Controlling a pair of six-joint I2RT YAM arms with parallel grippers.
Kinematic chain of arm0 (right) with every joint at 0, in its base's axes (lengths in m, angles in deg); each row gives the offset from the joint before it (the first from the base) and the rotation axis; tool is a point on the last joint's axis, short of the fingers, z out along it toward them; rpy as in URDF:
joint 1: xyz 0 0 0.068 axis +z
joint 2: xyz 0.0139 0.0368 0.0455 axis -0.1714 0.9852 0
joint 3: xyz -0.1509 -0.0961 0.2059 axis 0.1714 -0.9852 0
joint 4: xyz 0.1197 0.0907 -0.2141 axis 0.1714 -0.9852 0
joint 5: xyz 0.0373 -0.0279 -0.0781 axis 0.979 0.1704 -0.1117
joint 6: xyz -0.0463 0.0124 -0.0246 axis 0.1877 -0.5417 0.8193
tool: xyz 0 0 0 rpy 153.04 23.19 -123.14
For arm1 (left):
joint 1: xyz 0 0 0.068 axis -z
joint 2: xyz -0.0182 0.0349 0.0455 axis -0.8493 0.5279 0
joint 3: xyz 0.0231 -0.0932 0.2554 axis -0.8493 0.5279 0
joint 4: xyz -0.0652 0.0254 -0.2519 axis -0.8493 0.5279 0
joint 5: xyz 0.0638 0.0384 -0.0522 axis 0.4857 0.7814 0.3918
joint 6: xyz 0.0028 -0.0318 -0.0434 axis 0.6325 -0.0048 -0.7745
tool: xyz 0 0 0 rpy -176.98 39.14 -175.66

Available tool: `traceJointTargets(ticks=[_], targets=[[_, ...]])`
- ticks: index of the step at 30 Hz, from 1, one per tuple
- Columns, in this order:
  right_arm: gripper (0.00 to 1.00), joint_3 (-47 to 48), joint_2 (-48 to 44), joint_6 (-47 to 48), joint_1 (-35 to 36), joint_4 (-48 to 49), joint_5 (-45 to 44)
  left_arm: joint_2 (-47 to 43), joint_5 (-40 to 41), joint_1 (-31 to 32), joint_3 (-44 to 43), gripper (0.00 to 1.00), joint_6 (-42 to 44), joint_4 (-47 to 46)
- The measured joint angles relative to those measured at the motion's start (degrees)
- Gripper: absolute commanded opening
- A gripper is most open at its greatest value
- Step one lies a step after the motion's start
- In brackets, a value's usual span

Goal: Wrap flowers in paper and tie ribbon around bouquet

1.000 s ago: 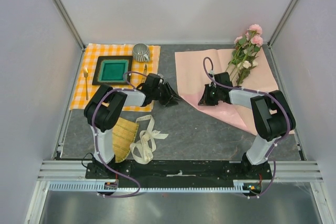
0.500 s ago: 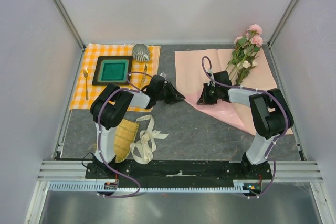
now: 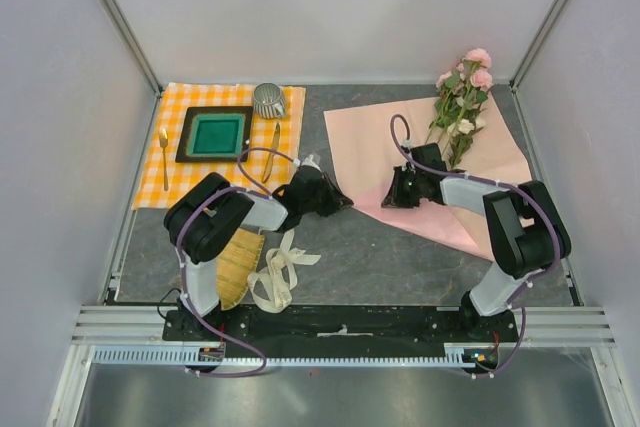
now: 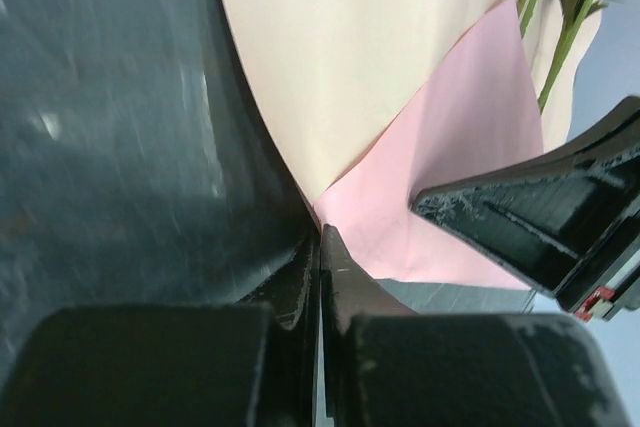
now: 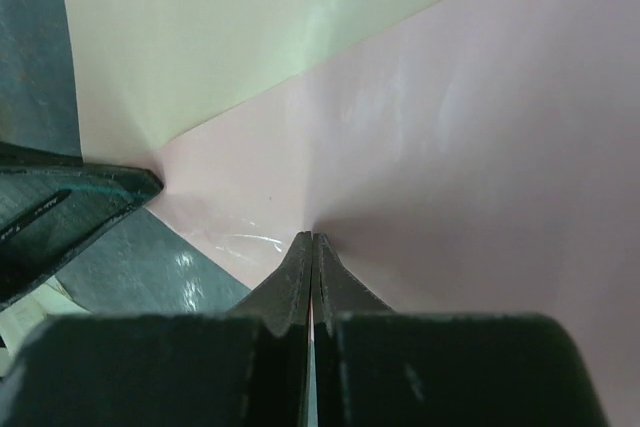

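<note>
The pink paper (image 3: 365, 137) lies at the right of the table with the flowers (image 3: 462, 97) on its far corner. My left gripper (image 3: 341, 203) is shut on the paper's near-left corner; the left wrist view shows the paper (image 4: 440, 167) running into the closed tips of the left gripper (image 4: 320, 234), with green stems (image 4: 560, 17) beyond. My right gripper (image 3: 396, 197) is shut on the paper's near edge a little to the right. In the right wrist view the paper (image 5: 450, 127) creases up from the right gripper (image 5: 312, 237). The cream ribbon (image 3: 278, 272) lies loosely looped near the left arm's base.
A yellow-green bamboo mat (image 3: 236, 262) lies beside the ribbon. At the back left an orange-checked cloth (image 3: 175, 177) carries a green tray (image 3: 216, 134), a metal cup (image 3: 268, 100) and a gold spoon (image 3: 163, 155). Walls close in both sides.
My left gripper moved right to the paper's corner and shut on it. The paper and flowers shifted slightly left and turned. My right gripper stayed shut on the paper.
</note>
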Motion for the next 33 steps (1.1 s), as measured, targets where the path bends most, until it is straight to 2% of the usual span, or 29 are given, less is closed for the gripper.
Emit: traceJointTargets(ticks=[7,14,20,30,32,33], targets=[[0.00,-7.48,-7.39,-0.31,0.00,-0.98,-1.27,-4.11,7.08,7.87,6.67,0.02,-1.07,-3.52],[0.00,-11.93,-14.19,0.33,-0.04,-4.98,-5.70,-7.41,12.17,12.96,7.67,0.02,-0.50,-2.45],[0.00,-12.02,-15.06,0.76,-0.50,-6.36,-8.15,-7.45,13.60,14.16,2.86,0.02,4.46,2.54],[0.00,-14.47,-15.45,-0.22,-2.93,-2.45,-3.41,-7.48,14.14,18.47,-9.75,0.02,14.62,11.08],[0.00,-14.53,-15.45,-0.15,-2.99,-2.23,-3.04,-7.58,14.58,18.78,-10.36,0.07,14.78,12.96],[0.00,-14.53,-15.43,-0.15,-3.02,-2.16,-2.91,-7.74,15.04,18.75,-10.45,0.18,14.64,14.25]])
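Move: Both hands are just over the table, already pinching the turned-up near flap of the paper, the left at its left corner, the right some 11 cm to the right of it. From the left hand the flowers lie about 27 cm ahead and 31 cm right, the ribbon about 18 cm back and 18 cm left, the knife roughly 14 cm ahead and 21 cm left. From the right hand the flowers are about 27 cm ahead and 20 cm right. Still pinching the paper's folded near edge, both hands drag it back along the table about 6 cm and slightly right. The right hand then stays there, low, keeping its hold, while the left lifts its corner about 7 cm and carries it some 6 cm right, towards the right hand, its fingers tilting up and swinging clockwise by about 20 degrees. ##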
